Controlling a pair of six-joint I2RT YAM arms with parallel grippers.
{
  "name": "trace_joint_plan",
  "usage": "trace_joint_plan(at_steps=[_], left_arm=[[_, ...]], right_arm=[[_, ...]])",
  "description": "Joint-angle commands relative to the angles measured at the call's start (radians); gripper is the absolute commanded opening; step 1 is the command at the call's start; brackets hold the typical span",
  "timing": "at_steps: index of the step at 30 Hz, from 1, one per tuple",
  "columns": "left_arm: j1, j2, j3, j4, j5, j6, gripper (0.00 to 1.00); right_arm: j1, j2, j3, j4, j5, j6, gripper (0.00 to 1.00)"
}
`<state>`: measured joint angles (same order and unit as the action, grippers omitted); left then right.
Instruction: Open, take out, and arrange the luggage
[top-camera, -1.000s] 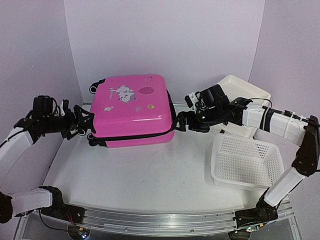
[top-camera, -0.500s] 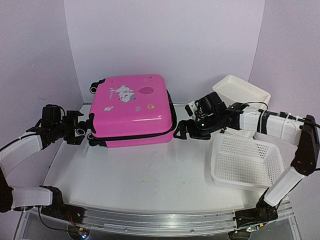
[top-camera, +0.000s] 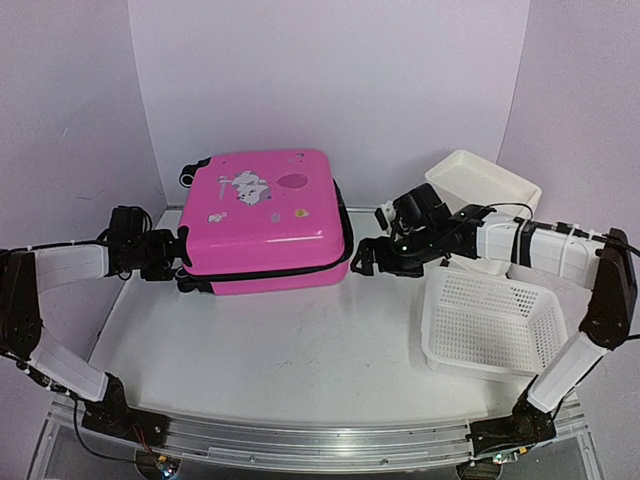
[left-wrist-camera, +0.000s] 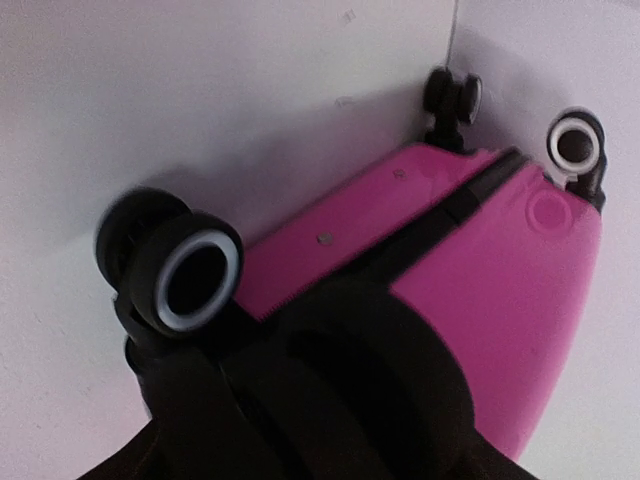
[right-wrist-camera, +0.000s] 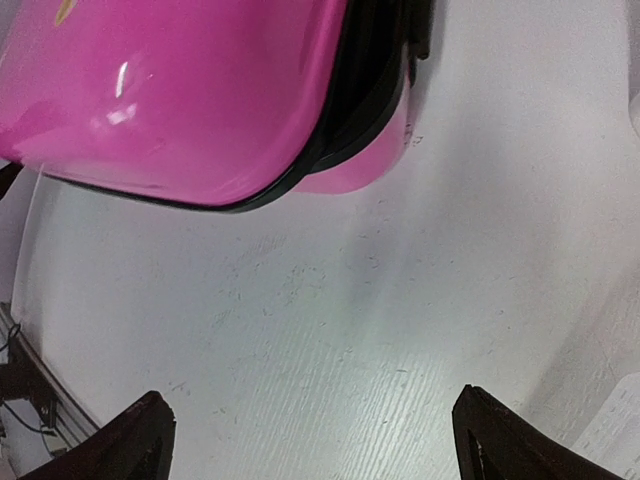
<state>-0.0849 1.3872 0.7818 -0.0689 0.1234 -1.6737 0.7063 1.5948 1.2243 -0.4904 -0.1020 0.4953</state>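
The luggage (top-camera: 265, 215) is a hot-pink hard-shell suitcase lying flat and closed at the back of the table, white cartoon print up. My left gripper (top-camera: 166, 256) is pressed against its left end, by the black wheels. In the left wrist view the pink shell (left-wrist-camera: 500, 270) and a white-ringed wheel (left-wrist-camera: 197, 275) show. A big black wheel (left-wrist-camera: 350, 385) fills the space where my jaws are, so the fingers are hidden. My right gripper (top-camera: 366, 256) hovers open just off the case's right front corner (right-wrist-camera: 350, 150), with its fingertips (right-wrist-camera: 150, 440) wide apart over bare table.
A white mesh basket (top-camera: 492, 325) sits at the right front. A white plastic drawer stack (top-camera: 482, 180) stands behind my right arm. White walls close in the back and both sides. The table's front edge carries a metal rail (top-camera: 300, 440).
My left arm has come down until its gripper meets the suitcase's wheel end. The right gripper has sunk slightly beside the case and stays open.
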Motion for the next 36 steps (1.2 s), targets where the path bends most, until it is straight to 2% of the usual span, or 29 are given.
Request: trace_joint_plan(at_steps=[1, 6, 10, 13, 18, 21, 24, 28, 30, 32, 33, 36], left_arm=[[0.007, -0.041, 0.039, 0.094, -0.092, 0.136, 0.58], [0.021, -0.1, 0.04, 0.1, -0.099, 0.211, 0.25], [0.04, -0.153, 0.073, 0.098, -0.062, 0.281, 0.15], [0.051, -0.193, 0.109, 0.096, -0.025, 0.317, 0.06], [0.056, -0.234, 0.201, 0.089, 0.046, 0.324, 0.0], [0.072, -0.219, 0.265, 0.085, 0.143, 0.27, 0.0], [0.08, -0.214, 0.324, 0.086, 0.181, 0.217, 0.0], [0.081, -0.196, 0.399, 0.086, 0.197, 0.145, 0.0], [0.082, -0.18, 0.432, 0.086, 0.204, 0.1, 0.0], [0.082, -0.164, 0.461, 0.086, 0.206, 0.055, 0.0], [0.082, -0.158, 0.478, 0.086, 0.203, 0.037, 0.0], [0.082, -0.139, 0.516, 0.086, 0.185, -0.004, 0.0]], right_arm=[[-0.038, 0.071, 0.088, 0.022, 0.123, 0.087, 0.98], [-0.047, 0.103, 0.148, 0.016, 0.212, 0.038, 0.98], [-0.06, 0.147, 0.196, 0.014, 0.195, -0.11, 0.98], [-0.076, 0.191, 0.242, 0.009, 0.195, -0.131, 0.98], [-0.077, 0.321, 0.366, 0.016, 0.13, -0.091, 0.95], [-0.074, 0.309, 0.336, 0.104, 0.111, -0.094, 0.94], [-0.074, 0.264, 0.231, 0.231, 0.11, -0.177, 0.95], [-0.073, 0.228, 0.161, 0.295, 0.041, -0.372, 0.97], [-0.074, 0.203, 0.099, 0.383, 0.012, -0.471, 0.98], [-0.074, 0.177, 0.012, 0.549, -0.021, -0.561, 0.98], [-0.074, 0.169, -0.023, 0.65, -0.026, -0.585, 0.98], [-0.074, 0.177, -0.033, 0.776, -0.037, -0.596, 0.98]])
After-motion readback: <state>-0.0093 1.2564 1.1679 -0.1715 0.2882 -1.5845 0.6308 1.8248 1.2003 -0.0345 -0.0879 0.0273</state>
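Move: The suitcase's lid-side near-left wheel already sits between the left hand's open fingers, about level with them. The matching lower wheel is some 9 cm under it and 1 cm right; the far lid wheel is roughly 22 cm ahead and 2 cm right. The lower shell's right end lies about 10 cm ahead of the right hand, 5 cm left, 9 cm below; the white basket is some 28 cm right, 6 cm back and 12 cm below. The suitcase's lid wheel is pinched as the left fingers close, then carried up some 20 cm with only a slight forward drift, the hand's fingers tilting upward about 25 degrees and keeping their grip. The right hand, open, reaches forward roughly 10 cm along the case's right end, then sinks and eases back and left beside the lower shell, turning counter-clockwise and tipping its fingers up; contact there can't be made out. ##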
